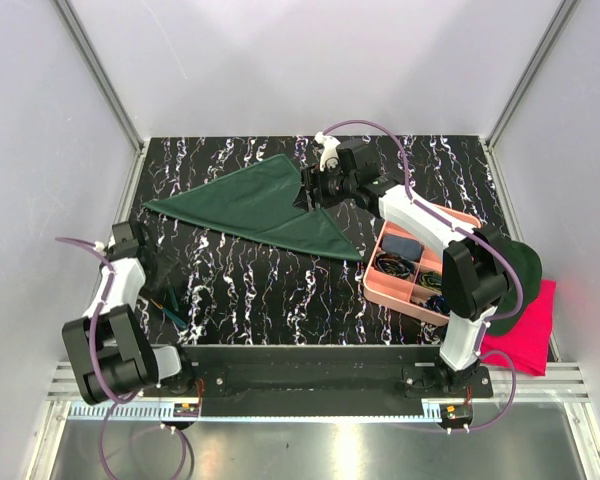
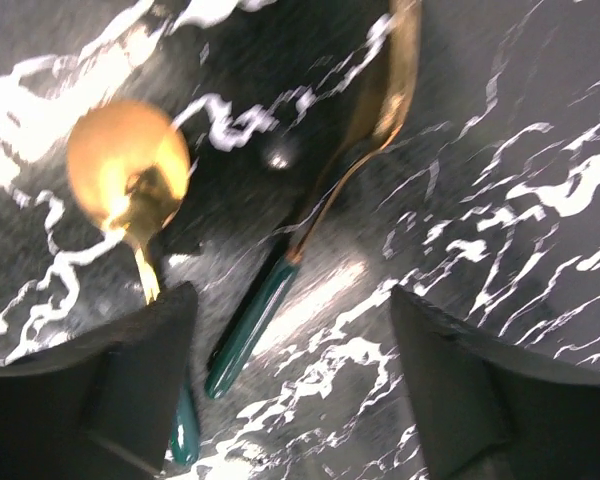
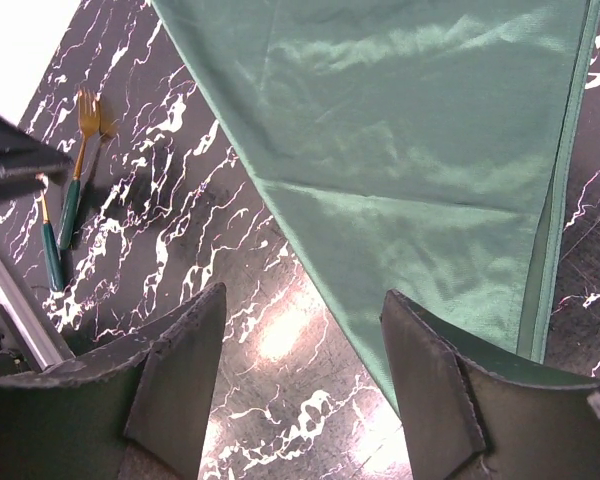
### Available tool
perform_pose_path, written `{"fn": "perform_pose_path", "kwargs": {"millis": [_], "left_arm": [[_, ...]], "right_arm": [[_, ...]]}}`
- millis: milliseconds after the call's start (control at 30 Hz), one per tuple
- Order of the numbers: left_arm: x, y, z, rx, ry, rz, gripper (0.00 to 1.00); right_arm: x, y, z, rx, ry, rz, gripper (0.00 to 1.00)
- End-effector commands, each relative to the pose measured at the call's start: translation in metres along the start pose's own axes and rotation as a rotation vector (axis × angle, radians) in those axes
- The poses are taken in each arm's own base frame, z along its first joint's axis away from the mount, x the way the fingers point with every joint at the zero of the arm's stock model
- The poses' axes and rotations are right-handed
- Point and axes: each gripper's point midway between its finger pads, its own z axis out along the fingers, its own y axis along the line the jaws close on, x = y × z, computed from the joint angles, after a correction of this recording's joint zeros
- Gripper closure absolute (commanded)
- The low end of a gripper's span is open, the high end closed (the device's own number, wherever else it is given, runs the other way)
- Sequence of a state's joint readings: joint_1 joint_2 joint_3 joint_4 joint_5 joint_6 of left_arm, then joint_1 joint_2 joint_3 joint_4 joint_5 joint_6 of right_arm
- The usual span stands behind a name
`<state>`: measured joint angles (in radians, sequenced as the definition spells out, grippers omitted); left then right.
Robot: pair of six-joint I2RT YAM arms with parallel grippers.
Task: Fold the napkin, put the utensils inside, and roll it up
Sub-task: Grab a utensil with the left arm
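The dark green napkin lies folded into a triangle on the black marbled table, filling the upper part of the right wrist view. My right gripper hovers open at the napkin's right edge, and its jaws straddle the folded edge and bare table. The utensils lie near the front left. Close up, they are a gold spoon and a second gold piece with a green handle. My left gripper stands open just above them, holding nothing.
A pink tray holding small items sits at the right, under the right arm. A bright pink-red cloth and a dark round cloth lie beyond it. White enclosure walls ring the table.
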<state>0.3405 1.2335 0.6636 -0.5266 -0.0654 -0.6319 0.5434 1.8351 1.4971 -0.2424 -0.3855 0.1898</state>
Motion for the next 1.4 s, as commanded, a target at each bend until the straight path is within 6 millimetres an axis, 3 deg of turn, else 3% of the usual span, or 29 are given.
{"fn": "perform_pose_path", "kwargs": {"millis": [0,400,667,767,800,900,1033,1133,1200,1367], "left_arm": [[-0.040,-0.029,0.003,0.052,-0.088,0.021,0.28],[-0.065,-0.047,0.036,0.002,-0.050,0.136,0.53],[-0.060,-0.044,0.059,-0.052,0.010,0.189,0.61],[-0.060,-0.045,0.064,-0.055,0.023,0.199,0.85],[-0.060,-0.046,0.064,-0.049,0.028,0.196,1.00],[-0.052,-0.058,0.058,0.011,0.046,0.171,1.00],[-0.046,-0.086,0.029,0.159,0.032,0.103,1.00],[-0.043,-0.099,0.006,0.249,0.015,-0.003,1.00],[-0.037,-0.100,-0.001,0.266,0.022,-0.092,1.00],[-0.029,-0.102,-0.027,0.324,0.013,-0.249,1.00]], "right_arm": [[-0.018,0.016,-0.007,-0.046,-0.055,-0.019,0.28],[-0.014,0.014,-0.001,-0.053,-0.039,-0.011,0.27],[-0.012,0.015,-0.001,-0.056,-0.033,-0.004,0.27],[-0.012,0.016,-0.003,-0.057,-0.031,0.001,0.27],[-0.010,0.016,-0.003,-0.057,-0.025,0.005,0.27],[-0.008,0.022,-0.007,-0.067,-0.023,0.005,0.27],[-0.002,0.047,-0.008,-0.077,-0.022,-0.027,0.27],[0.013,0.080,0.000,-0.089,-0.007,-0.073,0.27],[0.023,0.109,0.008,-0.109,-0.012,-0.108,0.27],[0.038,0.157,0.023,-0.133,-0.043,-0.186,0.27]]}}
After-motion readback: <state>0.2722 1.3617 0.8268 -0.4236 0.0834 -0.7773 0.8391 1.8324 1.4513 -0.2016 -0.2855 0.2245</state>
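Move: The fork lies almost under my left hand: its middle is about 2 cm ahead, 1 cm left and 3 cm down, with the gold neck reaching farther out. The spoon's middle is some 5 cm back and 4 cm left; the napkin's middle is about 24 cm ahead and 23 cm right. From my right hand the fork is roughly 24 cm back, 35 cm left and 17 cm down. I slide my left hand forward about 8 cm and slightly left along the fork, narrowing my fingers, then sink 2 to 3 cm, pinch its gold neck shut and raise it some 5 cm while drawing right. After waiting, my right hand swings about 12 cm back and left, still open and empty. ##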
